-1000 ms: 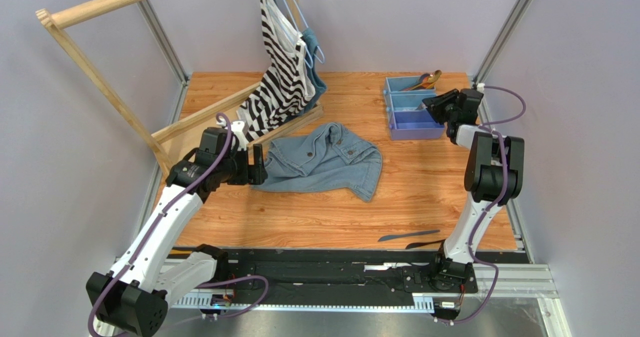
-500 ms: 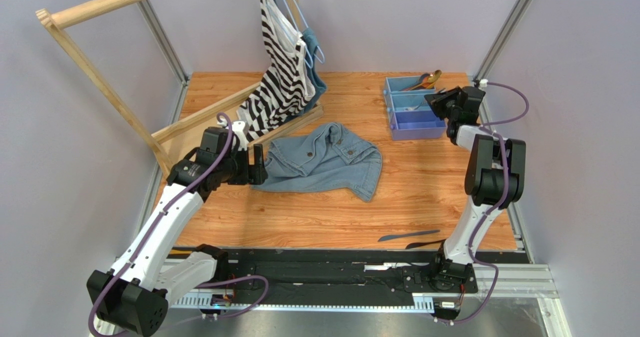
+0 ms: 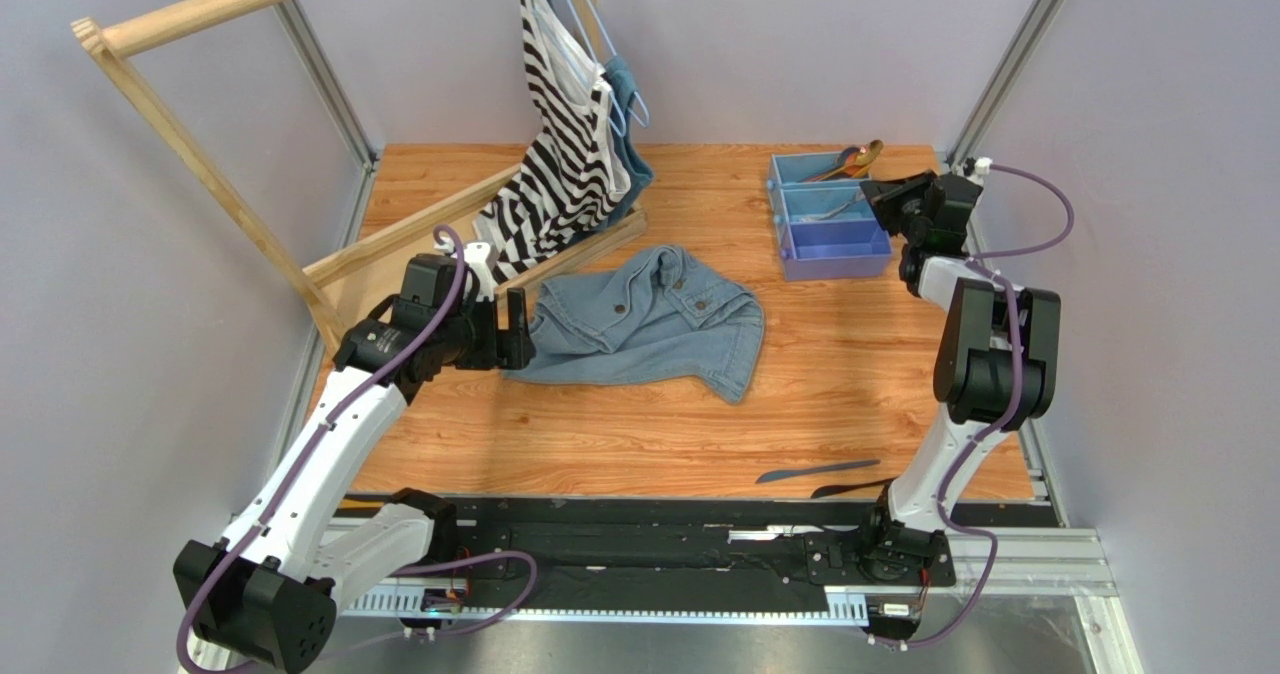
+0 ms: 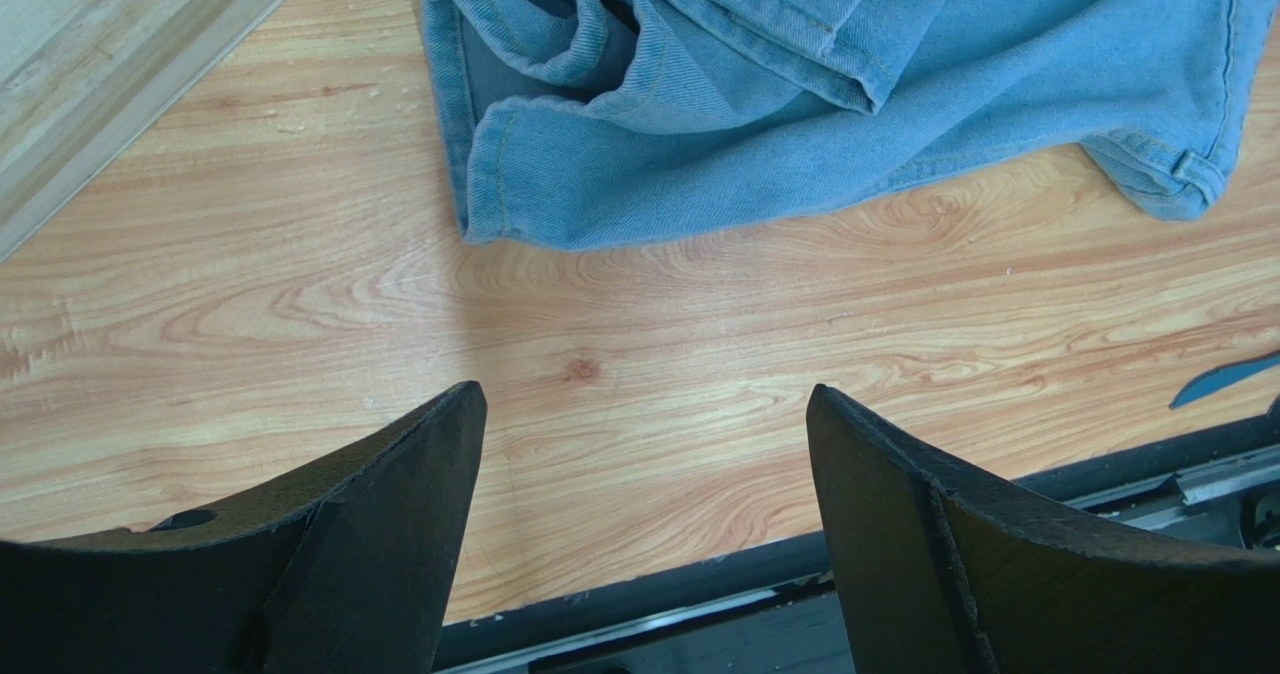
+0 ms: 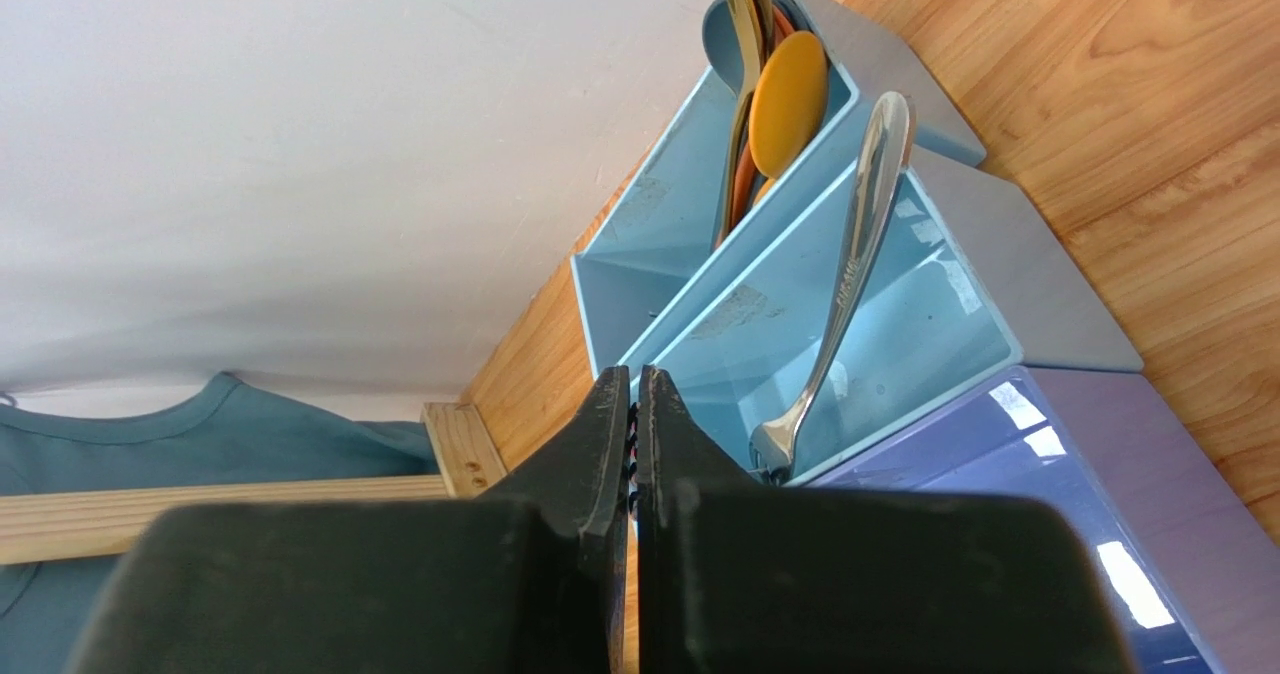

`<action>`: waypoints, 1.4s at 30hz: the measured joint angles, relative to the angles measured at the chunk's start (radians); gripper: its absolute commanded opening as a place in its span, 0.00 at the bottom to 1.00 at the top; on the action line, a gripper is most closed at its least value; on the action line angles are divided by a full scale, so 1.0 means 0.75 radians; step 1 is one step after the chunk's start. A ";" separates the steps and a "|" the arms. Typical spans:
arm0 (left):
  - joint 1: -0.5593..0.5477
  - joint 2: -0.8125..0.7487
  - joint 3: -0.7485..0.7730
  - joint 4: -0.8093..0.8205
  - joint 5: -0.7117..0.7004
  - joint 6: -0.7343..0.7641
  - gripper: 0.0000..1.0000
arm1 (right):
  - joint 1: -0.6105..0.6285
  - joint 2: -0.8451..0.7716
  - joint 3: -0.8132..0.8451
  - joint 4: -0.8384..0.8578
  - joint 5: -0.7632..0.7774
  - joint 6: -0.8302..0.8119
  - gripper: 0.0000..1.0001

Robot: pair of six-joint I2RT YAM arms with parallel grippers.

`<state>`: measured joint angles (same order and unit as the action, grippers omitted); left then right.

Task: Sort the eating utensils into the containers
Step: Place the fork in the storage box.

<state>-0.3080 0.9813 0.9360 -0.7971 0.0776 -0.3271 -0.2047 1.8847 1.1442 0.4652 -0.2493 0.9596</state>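
Observation:
The light blue tray [image 3: 792,230] stands at the table's far right. A silver fork [image 5: 843,277] lies in its middle compartment. A yellow spoon [image 5: 787,83] and a gold spoon [image 5: 742,22] rest in the far compartment. My right gripper [image 5: 631,391] is shut and holds nothing; it hovers just right of the tray [image 5: 672,266], well above its rim. A blue knife [image 3: 816,472] and a dark utensil [image 3: 849,487] lie at the near edge. My left gripper [image 4: 646,412] is open above bare wood, beside the denim garment.
A crumpled denim garment [image 3: 654,319] lies mid-table. A wooden rack [image 3: 226,179] with a hanging striped top [image 3: 564,134] fills the back left. Metal frame posts stand at the back corners. A black rail [image 3: 661,517] runs along the near edge.
My right gripper has shut and risen a little. The fork stays in the middle compartment. The left arm has not moved.

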 measured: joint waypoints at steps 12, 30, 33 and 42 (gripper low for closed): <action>-0.006 0.004 0.000 0.000 0.001 0.000 0.87 | -0.045 0.005 -0.053 0.244 -0.043 0.125 0.00; -0.008 0.011 0.000 -0.001 0.001 0.001 0.87 | -0.014 0.176 -0.034 0.299 -0.057 0.179 0.19; -0.008 0.011 0.000 -0.001 0.002 0.001 0.87 | 0.001 0.183 -0.032 0.297 -0.053 0.167 0.30; -0.014 0.011 0.000 -0.001 0.005 0.001 0.87 | 0.008 0.173 -0.002 0.164 -0.003 0.124 0.58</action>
<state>-0.3187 0.9897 0.9360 -0.7975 0.0811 -0.3267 -0.1986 2.0148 1.1427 0.5884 -0.2512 1.0523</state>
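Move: The fork already leans in the storage box's middle compartment, its middle about 2 cm ahead of the right hand, 2 cm to its right and 9 cm below. The spoons in the far compartment are roughly 10 cm ahead, 1 cm right and 7 cm lower; the purple compartment is about 6 cm back, 2 cm left and 12 cm down. From the left hand, the fork is some 33 cm ahead, 68 cm right and 10 cm below. Right hand lifts its shut fingers about 3 cm, then drops some 6 cm towards the fork, opening partway. ##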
